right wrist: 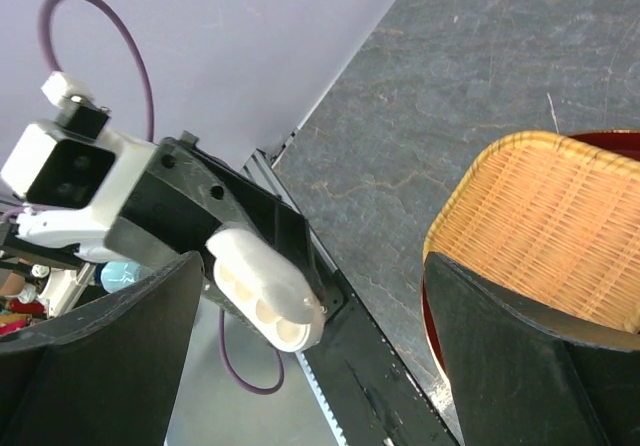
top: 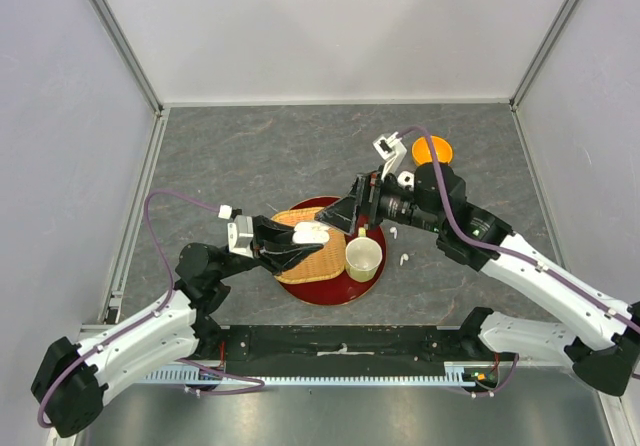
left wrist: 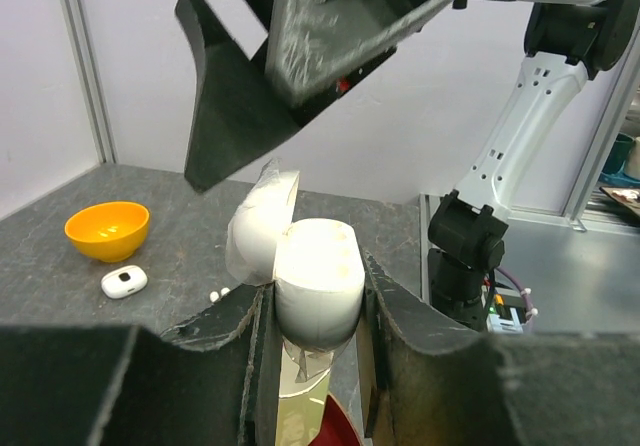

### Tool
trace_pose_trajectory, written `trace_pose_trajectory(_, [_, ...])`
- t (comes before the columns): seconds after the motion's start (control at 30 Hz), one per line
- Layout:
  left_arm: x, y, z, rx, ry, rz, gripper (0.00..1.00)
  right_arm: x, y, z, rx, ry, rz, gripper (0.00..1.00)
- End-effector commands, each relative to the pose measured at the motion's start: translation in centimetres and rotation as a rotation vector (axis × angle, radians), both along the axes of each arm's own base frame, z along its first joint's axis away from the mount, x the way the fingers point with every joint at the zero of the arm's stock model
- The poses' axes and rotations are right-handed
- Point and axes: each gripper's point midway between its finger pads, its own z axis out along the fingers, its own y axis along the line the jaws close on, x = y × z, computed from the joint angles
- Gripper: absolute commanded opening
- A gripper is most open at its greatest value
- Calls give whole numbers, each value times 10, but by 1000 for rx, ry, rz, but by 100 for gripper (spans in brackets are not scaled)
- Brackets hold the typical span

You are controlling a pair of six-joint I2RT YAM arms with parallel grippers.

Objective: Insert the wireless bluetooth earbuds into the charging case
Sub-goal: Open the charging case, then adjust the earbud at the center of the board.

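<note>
My left gripper (top: 300, 238) is shut on the white charging case (top: 311, 233), holding it above the woven mat. In the left wrist view the case (left wrist: 318, 276) sits clamped between both fingers (left wrist: 240, 346) with its lid (left wrist: 262, 228) hinged open. My right gripper (top: 338, 218) hovers right next to it, open wide with nothing held; one of its fingers (left wrist: 235, 116) hangs over the lid. In the right wrist view the case (right wrist: 262, 286) shows round sockets in its open face. Two tiny white earbuds (top: 393, 233) (top: 404, 260) lie on the table right of the cup.
A cream cup (top: 363, 258) stands on the red tray (top: 335, 294) beside the woven mat (top: 312, 261). An orange bowl (top: 432, 151) and a second white case (top: 405, 178) sit at the back right. Grey walls enclose the table.
</note>
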Motion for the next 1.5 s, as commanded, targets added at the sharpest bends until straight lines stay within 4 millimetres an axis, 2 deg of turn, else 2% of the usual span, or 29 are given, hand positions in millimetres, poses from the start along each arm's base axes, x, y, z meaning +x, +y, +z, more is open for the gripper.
trace_pose_trajectory(0.0, [3, 4, 17, -37, -13, 36, 2, 0, -12, 50, 127, -110, -48, 98])
trace_pose_trajectory(0.13, [4, 8, 14, -44, 2, 59, 2, 6, -27, 57, 128, -133, -131, 98])
trace_pose_trajectory(0.2, [5, 10, 15, -46, 8, 70, 2, 19, -44, 58, 112, -156, -241, 98])
trace_pose_trajectory(0.23, [4, 12, 17, -52, 2, 75, 2, 25, -54, 48, 69, -135, -296, 98])
trace_pose_trajectory(0.3, [5, 14, 16, -50, 11, 86, 2, 45, -83, 43, 12, -138, -466, 97])
trace_pose_trajectory(0.33, [5, 14, 16, -50, 12, 88, 2, 48, -95, 32, -42, -118, -510, 96])
trace_pose_trajectory(0.4, [4, 18, 20, -62, 5, 99, 2, 63, -122, 24, -106, -120, -623, 94])
trace_pose_trajectory(0.47, [3, 20, 20, -68, 5, 104, 2, 75, -150, 6, -188, -84, -709, 93])
trace_pose_trajectory(0.6, [3, 23, 19, -70, 13, 116, 2, 93, -187, -35, -272, 19, -791, 89])
trace_pose_trajectory(0.63, [3, 23, 18, -69, 17, 117, 2, 92, -185, -43, -259, 61, -762, 89])
trace_pose_trajectory(0.67, [3, 24, 18, -71, 19, 119, 2, 99, -197, -63, -271, 123, -796, 89])
trace_pose_trajectory(0.73, [2, 25, 18, -73, 17, 119, 2, 99, -194, -82, -239, 221, -770, 88])
trace_pose_trajectory(0.77, [2, 25, 16, -72, 23, 124, 2, 102, -203, -106, -253, 292, -790, 87])
trace_pose_trajectory(0.83, [2, 26, 15, -76, 22, 128, 2, 106, -207, -125, -224, 363, -801, 84])
trace_pose_trajectory(0.87, [2, 27, 15, -76, 23, 129, 2, 104, -209, -149, -201, 454, -798, 81])
trace_pose_trajectory(0.93, [1, 28, 16, -77, 17, 134, 2, 107, -211, -163, -154, 501, -816, 79])
trace_pose_trajectory(0.97, [2, 29, 16, -77, 17, 138, 2, 104, -215, -183, -144, 568, -850, 77])
trace_pose_trajectory(1.03, [2, 30, 16, -76, 14, 144, 2, 105, -219, -196, -122, 601, -894, 75])
trace_pose_trajectory(1.07, [3, 30, 15, -75, 13, 147, 2, 100, -221, -210, -119, 639, -912, 70])
trace_pose_trajectory(1.13, [4, 30, 14, -73, 14, 152, 2, 105, -219, -214, -46, 657, -947, 67])
trace_pose_trajectory(1.17, [4, 30, 14, -72, 14, 153, 2, 100, -220, -227, -43, 686, -958, 65])
trace_pose_trajectory(1.2, [4, 29, 14, -72, 14, 153, 2, 104, -222, -227, -14, 689, -987, 64])
trace_pose_trajectory(1.33, [5, 29, 12, -71, 25, 151, 2, 107, -232, -246, -24, 713, -1066, 60])
trace_pose_trajectory(1.47, [5, 29, 11, -73, 30, 154, 2, 112, -232, -256, -14, 723, -1081, 56])
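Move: The right hand, empty, goes for the rightmost earbud on the table, about 12 cm ahead, 24 cm to its right and 32 cm below. A second earbud lies some 6 cm left of that one and 2 cm nearer; another is roughly 3 cm ahead of the hand and 21 cm right. The mug stands about 2 cm ahead, 10 cm right, 28 cm below. From the left hand, which grips the case, that rightmost earbud is roughly 17 cm ahead, 28 cm right and 29 cm below. Away from the already open case and down towards the loose earbuds, the right hand rises about 4 cm, sweeps some 23 cm right and 11 cm forward, then drops steeply, drawing back slightly. It swings clockwise and tips its fingers down, narrowing them from wide open to just over half, without touching an earbud. The left hand keeps its hold on the case, easing about 3 cm left. ##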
